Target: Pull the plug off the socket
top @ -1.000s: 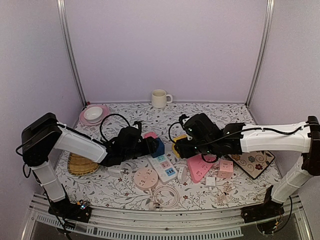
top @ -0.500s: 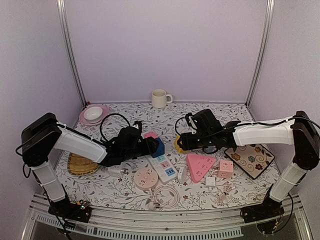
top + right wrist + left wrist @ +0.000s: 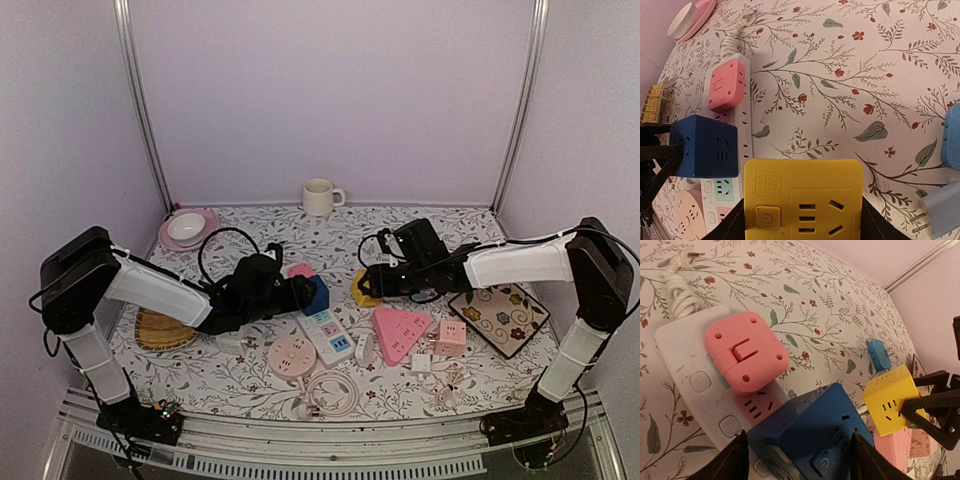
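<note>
A white power strip (image 3: 327, 337) lies at the table's middle. A pink cube adapter (image 3: 299, 270) and a blue cube adapter (image 3: 318, 296) sit on it. My left gripper (image 3: 305, 296) is part open around the blue cube adapter (image 3: 825, 440), one finger (image 3: 732, 460) on each side, over the power strip (image 3: 685, 365). My right gripper (image 3: 366, 287) is shut on a yellow cube socket (image 3: 358, 289), right of the strip and apart from it. In the right wrist view the yellow cube socket (image 3: 802, 200) fills the jaws, with the blue cube adapter (image 3: 705, 146) to its left.
A cup (image 3: 320, 197) stands at the back, a pink plate with a bowl (image 3: 187, 230) back left, a woven mat (image 3: 165, 330) left. A round pink socket (image 3: 292, 357), pink triangular socket (image 3: 400, 332), small pink cube (image 3: 452, 337), coiled cable (image 3: 330, 392) and patterned mat (image 3: 505, 318) lie in front and right.
My right arm has swung back and to the right, stretching out, with the yellow cube socket still in its jaws. My left arm and the blue cube adapter have not moved.
</note>
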Available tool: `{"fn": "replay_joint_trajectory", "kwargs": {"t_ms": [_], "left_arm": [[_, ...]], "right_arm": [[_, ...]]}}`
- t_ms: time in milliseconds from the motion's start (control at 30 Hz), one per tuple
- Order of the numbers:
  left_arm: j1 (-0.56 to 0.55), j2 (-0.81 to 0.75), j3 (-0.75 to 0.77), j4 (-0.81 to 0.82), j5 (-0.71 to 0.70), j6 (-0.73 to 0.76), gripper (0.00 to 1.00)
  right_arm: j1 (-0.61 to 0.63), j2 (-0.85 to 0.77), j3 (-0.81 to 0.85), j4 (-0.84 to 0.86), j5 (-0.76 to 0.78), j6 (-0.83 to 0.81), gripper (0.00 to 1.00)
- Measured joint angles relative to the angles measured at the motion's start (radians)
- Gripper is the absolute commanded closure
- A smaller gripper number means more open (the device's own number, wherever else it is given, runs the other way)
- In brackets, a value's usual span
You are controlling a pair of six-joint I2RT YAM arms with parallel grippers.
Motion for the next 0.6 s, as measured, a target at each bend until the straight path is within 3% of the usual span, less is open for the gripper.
{"fn": "replay_joint_trajectory", "kwargs": {"t_ms": [367, 600], "left_arm": [[-0.005, -0.010, -0.010, 0.000, -0.004, 0.001, 0.32], [-0.011, -0.024, -0.022, -0.005, -0.011, 0.003, 0.32]], "right_arm": [[-0.015, -0.003, -0.028, 0.008, -0.024, 0.012, 0.12], [-0.010, -0.071, -0.028, -0.023, 0.023, 0.011, 0.09]]}}
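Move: Just ahead of the right hand, which holds the yellow plug, is the bare patch of table it will be left on: about 3 cm forward, 2 cm left and 8 cm down. The blue plug on the power strip stands some 12 cm left; the pink triangle block lies 8 cm back and 6 cm right, the small blue adapter 5 cm forward and 9 cm right. From the left hand the patch is roughly 4 cm forward and 10 cm right. Easing down about 1 cm over the bare table, the right hand spreads its fingers wide and lets go of the yellow plug, then turns upward and climbs some 2.5 cm away from it, drifting a little over 1 cm to the right in all. The left hand stays practically where it is and keeps its hold on the blue plug at the strip. ##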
